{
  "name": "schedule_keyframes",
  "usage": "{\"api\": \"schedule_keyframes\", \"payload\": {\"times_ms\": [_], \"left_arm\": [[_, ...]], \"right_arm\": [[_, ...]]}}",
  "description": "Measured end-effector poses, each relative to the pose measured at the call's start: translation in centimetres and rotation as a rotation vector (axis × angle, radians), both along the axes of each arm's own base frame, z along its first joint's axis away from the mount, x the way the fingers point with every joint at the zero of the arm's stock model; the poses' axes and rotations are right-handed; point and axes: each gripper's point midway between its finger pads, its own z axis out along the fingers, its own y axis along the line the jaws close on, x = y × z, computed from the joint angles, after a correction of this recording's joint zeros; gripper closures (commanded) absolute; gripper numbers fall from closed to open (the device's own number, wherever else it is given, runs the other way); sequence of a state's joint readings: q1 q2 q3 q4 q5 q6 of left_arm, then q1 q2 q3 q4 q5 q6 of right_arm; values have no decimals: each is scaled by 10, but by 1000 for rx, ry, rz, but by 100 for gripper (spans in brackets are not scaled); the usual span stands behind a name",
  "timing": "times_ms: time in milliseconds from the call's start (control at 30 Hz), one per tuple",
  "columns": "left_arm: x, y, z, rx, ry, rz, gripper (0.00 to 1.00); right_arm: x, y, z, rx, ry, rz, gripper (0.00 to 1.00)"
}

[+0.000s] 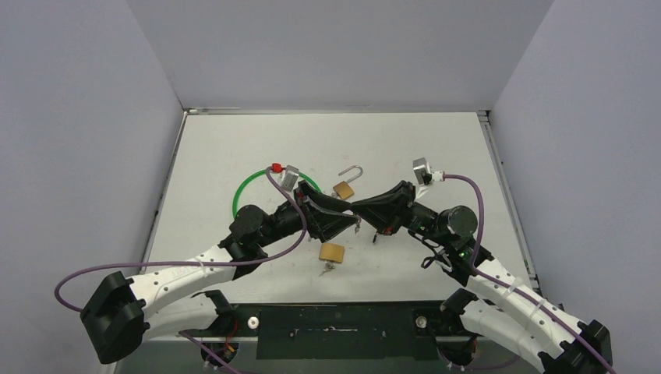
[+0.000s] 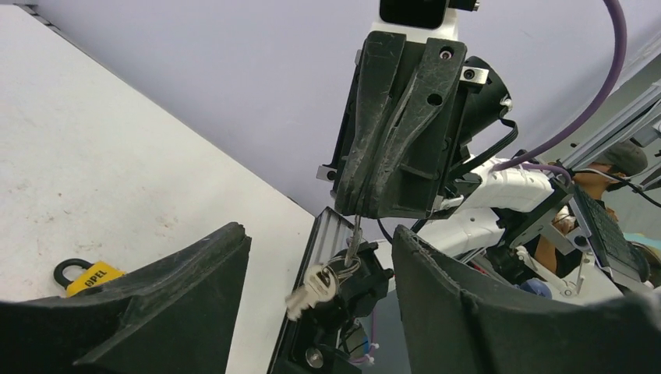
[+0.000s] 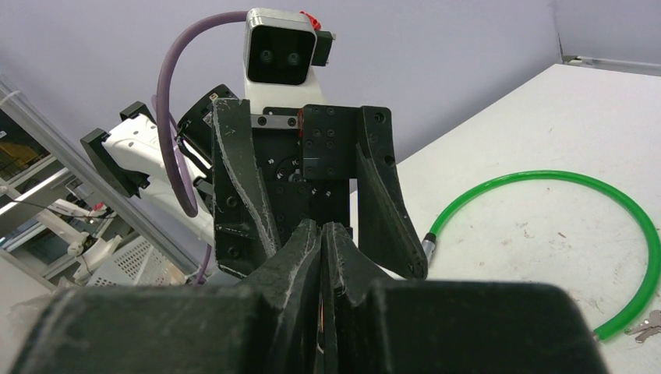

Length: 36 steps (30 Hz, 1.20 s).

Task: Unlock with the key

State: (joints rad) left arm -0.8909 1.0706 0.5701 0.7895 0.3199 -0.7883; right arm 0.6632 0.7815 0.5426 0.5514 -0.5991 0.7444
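Observation:
My right gripper (image 1: 358, 207) (image 3: 323, 227) is shut on a key (image 2: 356, 238) above the table's middle. From that key hang a ring and a second silver key (image 2: 312, 290). My left gripper (image 1: 343, 222) (image 2: 319, 231) faces it, open. Its two fingers (image 2: 195, 280) stand on either side of the hanging keys, touching neither. A brass padlock (image 1: 344, 189) with its shackle swung open lies just behind the grippers. A second brass padlock (image 1: 332, 252) lies in front of them with keys (image 1: 327, 269) beside it. The left wrist view shows a yellow tag (image 2: 92, 276) on the table.
A green cable loop (image 1: 248, 187) (image 3: 546, 181) lies on the table left of centre, under the left arm. Loose keys (image 3: 647, 327) lie near its end. Grey walls close the table's back and sides. A black rail (image 1: 335, 331) runs along the near edge.

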Motion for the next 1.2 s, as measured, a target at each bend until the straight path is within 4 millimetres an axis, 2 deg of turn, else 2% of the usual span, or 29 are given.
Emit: {"api": "schedule_keyframes", "payload": {"times_ms": [100, 233, 467, 600, 733, 833, 867, 900, 1000, 1200], "left_arm": [[0, 3, 2, -8, -6, 13, 42], [0, 3, 1, -5, -9, 12, 55], [-2, -4, -9, 17, -1, -20, 73], [-5, -4, -6, 8, -11, -39, 98], [-10, -4, -2, -3, -24, -62, 100], [-11, -4, -2, -5, -27, -63, 100], [-10, -4, -2, -6, -26, -61, 100], [-9, -4, -1, -7, -25, -56, 100], [-7, -4, -1, -9, -22, -45, 100], [-6, -3, 0, -17, -7, -37, 100]], "right_arm": [[0, 0, 0, 1, 2, 1, 100], [-1, 2, -1, 1, 11, 9, 100], [1, 4, -4, 1, 37, 14, 100], [2, 5, -6, -1, 44, 14, 100], [3, 6, -7, -3, 46, 13, 98], [3, 5, -6, -2, 45, 12, 69], [2, 5, -6, -1, 47, 14, 49], [1, 5, -5, 1, 50, 15, 42], [-2, 3, -2, 9, 44, 15, 34], [-8, -7, 5, 38, 13, -12, 35]]}}
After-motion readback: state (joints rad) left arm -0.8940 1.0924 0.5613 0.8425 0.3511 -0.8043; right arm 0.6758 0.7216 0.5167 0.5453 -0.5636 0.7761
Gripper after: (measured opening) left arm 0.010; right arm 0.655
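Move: Just beyond the left hand's open fingertips hangs the key with its ring, about 2 cm to their right and 1 cm back; the right hand holds it shut in its own tips, roughly 1 cm left of and 1 cm below its hand point. Far below, some 28 cm down, the yellow padlock lies about 14 cm ahead and 12 cm right of the left hand, and the locked-looking brass padlock roughly 4 cm ahead and 4 cm left of it. Closing from well open to shut, the left fingers pinch the key while the right hand still holds it almost in place; the left hand only dips slightly, comes back up and shifts about 1 cm back. Then the right fingers open wide, let go, and the right hand starts to draw off to its right, back and up, by about 1 cm each. ##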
